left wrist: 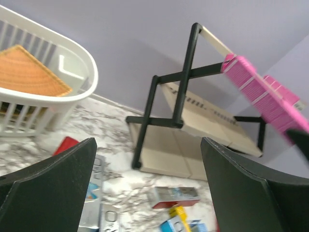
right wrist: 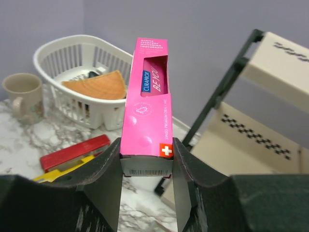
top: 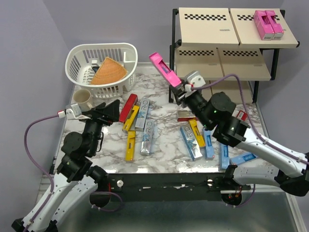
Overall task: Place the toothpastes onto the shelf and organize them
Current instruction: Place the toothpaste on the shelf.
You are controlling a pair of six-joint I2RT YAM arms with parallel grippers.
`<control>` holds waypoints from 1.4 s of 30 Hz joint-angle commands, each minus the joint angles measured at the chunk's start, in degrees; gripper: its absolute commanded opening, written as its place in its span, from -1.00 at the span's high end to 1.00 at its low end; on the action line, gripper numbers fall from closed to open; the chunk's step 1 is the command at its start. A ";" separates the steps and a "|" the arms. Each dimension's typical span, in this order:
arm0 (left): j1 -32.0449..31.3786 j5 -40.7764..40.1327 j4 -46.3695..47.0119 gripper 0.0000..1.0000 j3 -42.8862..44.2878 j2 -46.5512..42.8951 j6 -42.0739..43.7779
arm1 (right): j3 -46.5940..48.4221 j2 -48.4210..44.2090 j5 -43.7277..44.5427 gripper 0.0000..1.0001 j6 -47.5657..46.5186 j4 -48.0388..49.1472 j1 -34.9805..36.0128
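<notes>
My right gripper [top: 179,90] [right wrist: 146,151] is shut on one end of a pink toothpaste carton [top: 163,69] [right wrist: 147,104]. It holds the carton tilted up above the table, left of the shelf [top: 205,30] [right wrist: 244,140]. Two pink toothpastes [top: 269,24] lie on the shelf's top tier at the right. Red [top: 128,107], yellow [top: 130,145], silver [top: 147,131] and light blue [top: 208,146] toothpastes lie scattered on the marble table. My left gripper [top: 112,110] [left wrist: 148,145] hangs open and empty over the table's left side, beside the red carton.
A white plastic basket [top: 126,50] holding an orange wedge [top: 108,72] stands at the back left, with a beige mug [top: 82,99] in front of it. The lower shelf tiers [top: 241,70] show bare beige panels.
</notes>
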 commanded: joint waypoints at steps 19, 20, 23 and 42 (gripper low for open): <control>0.35 5.01 -15.36 -0.98 -2.65 -14.26 21.59 | 46.47 14.40 -4.64 0.66 1.62 -37.20 -39.04; 0.62 4.92 -15.45 -0.98 -2.65 -14.09 21.24 | 47.09 15.63 -5.34 0.66 1.97 -37.46 -40.09; 2.29 5.71 -16.25 -0.98 -2.74 -13.38 20.97 | 47.54 17.30 -8.33 0.66 3.73 -37.91 -44.14; 16.26 20.65 -12.91 -0.98 -5.20 -8.64 17.19 | 54.21 28.55 -17.57 0.55 4.96 -36.50 -58.38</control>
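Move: The right hand holds a pink toothpaste; its free spot on the top shelf's right panel lies about 27 cm ahead, 31 cm to the right and 4 cm up. The pink pair already there sits some 7 cm right of that spot and level with it; the left shelf panel's middle is about 14 cm to the spot's left. From the empty left hand the spot is roughly 31 cm ahead, 57 cm right and 9 cm up. Right hand swings its toothpaste about 30 cm right and 19 forward to the top shelf, turning clockwise; left sinks. ##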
